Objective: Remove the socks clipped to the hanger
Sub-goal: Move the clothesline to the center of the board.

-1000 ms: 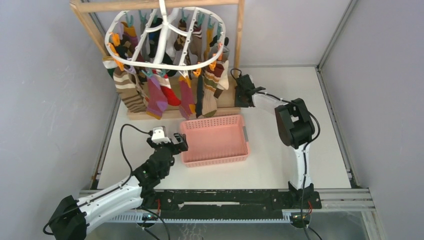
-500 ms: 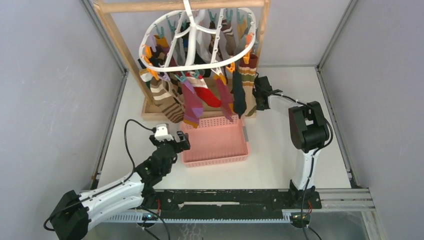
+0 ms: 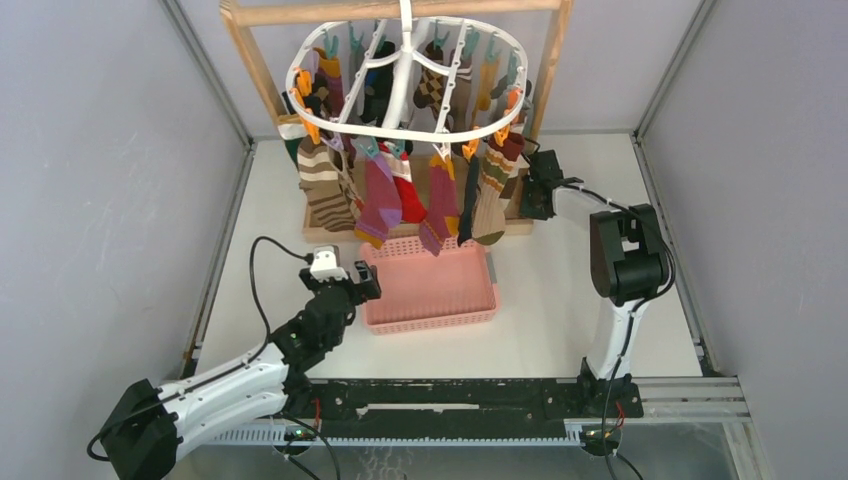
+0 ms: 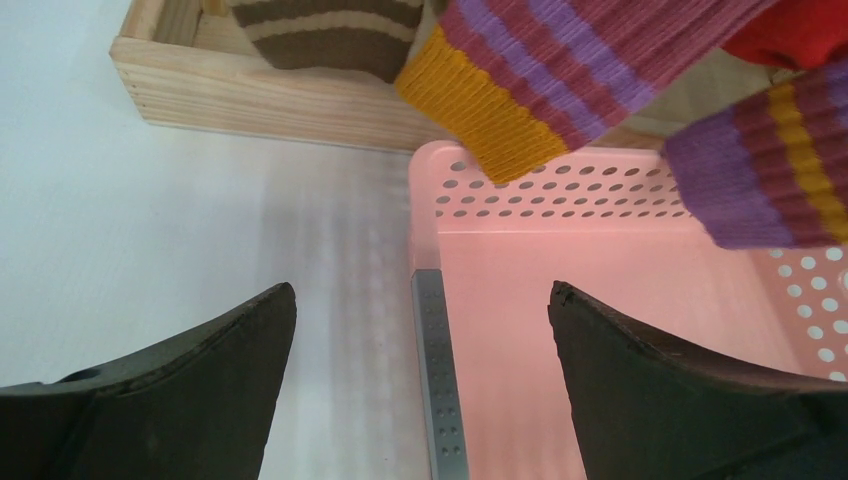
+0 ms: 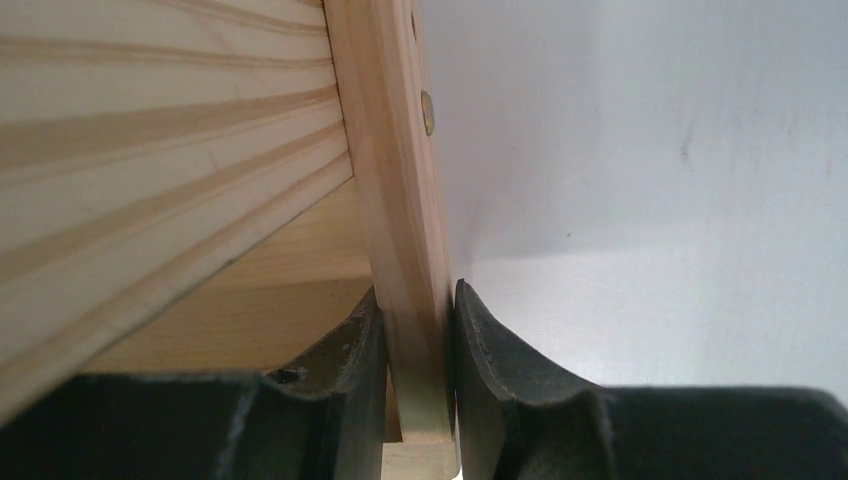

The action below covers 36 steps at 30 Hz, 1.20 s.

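Observation:
The white oval hanger hangs from the wooden frame stand, with several socks clipped around its ring. My right gripper is at the stand's right end. In the right wrist view that gripper is shut on a thin upright wooden board of the stand's base. My left gripper is open and empty at the left side of the pink basket. In the left wrist view the left gripper straddles the basket's left side, and a purple-striped sock with a mustard toe dangles over the basket.
The stand's wooden base tray sits just behind the basket; its near wall also shows in the left wrist view. Grey walls close in the table on the left, back and right. White tabletop lies right of the basket.
The wooden stand, with the hanger and socks, has slid to the right across the table, my right gripper shut on its base throughout. The socks swung. The left arm stayed put.

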Each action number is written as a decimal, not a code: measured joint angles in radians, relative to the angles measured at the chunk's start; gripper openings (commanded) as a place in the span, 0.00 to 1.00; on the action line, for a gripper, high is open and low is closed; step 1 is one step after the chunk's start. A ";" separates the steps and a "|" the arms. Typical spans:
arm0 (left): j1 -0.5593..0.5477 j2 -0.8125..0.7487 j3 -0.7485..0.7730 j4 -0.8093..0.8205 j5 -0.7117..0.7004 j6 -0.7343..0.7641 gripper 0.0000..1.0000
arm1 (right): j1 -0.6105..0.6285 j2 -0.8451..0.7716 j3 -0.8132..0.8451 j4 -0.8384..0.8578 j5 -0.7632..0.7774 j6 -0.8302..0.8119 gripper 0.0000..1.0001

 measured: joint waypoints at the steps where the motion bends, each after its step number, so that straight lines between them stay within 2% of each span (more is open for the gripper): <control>1: 0.000 0.000 0.005 -0.001 0.000 0.000 1.00 | -0.004 0.000 0.000 0.000 0.001 0.000 0.10; 4: 0.000 0.002 0.026 -0.011 -0.012 0.002 1.00 | -0.008 -0.002 -0.003 0.001 0.006 0.000 0.36; 9: 0.041 -0.002 0.069 -0.035 -0.044 0.012 1.00 | -0.010 -0.066 -0.080 0.007 0.035 0.042 0.61; 12: 0.138 -0.027 0.080 -0.046 -0.022 0.016 1.00 | -0.011 -0.161 -0.175 0.013 0.069 0.068 0.70; 13: 0.170 -0.036 0.082 -0.050 -0.011 0.016 1.00 | -0.013 -0.194 -0.206 0.018 0.073 0.078 0.77; 14: 0.203 -0.043 0.085 -0.052 -0.005 0.016 1.00 | -0.013 -0.235 -0.244 0.027 0.081 0.085 0.89; 15: 0.229 -0.047 0.089 -0.053 0.002 0.016 1.00 | -0.013 -0.269 -0.274 0.037 0.087 0.093 0.95; 22: 0.270 -0.037 0.105 -0.055 0.042 0.017 1.00 | -0.013 -0.467 -0.435 0.098 0.135 0.118 1.00; 31: 0.284 0.000 0.105 -0.050 0.048 0.021 1.00 | -0.011 -0.492 -0.493 0.217 0.117 0.152 1.00; 36: 0.308 -0.003 0.105 -0.051 0.060 0.026 1.00 | -0.040 -0.567 -0.622 0.324 0.035 0.193 1.00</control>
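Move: The right fingers still pinch the front end of the clothesline base's right rail; from there the pink basket's middle is about 23 cm left and 17 cm back, and the green-toed sock hangs 9 cm left, level, some 12 cm higher. From the open left hand the brown-striped sock is about 18 cm ahead, 10 cm left, the purple sock 14 cm ahead, 1 cm right, both 8 cm higher; the basket lies 14 cm right, 1 cm back, 7 cm below. Right fingers open off the rail, backing about 9 cm and rising; open left hand swings leftward and forward. ##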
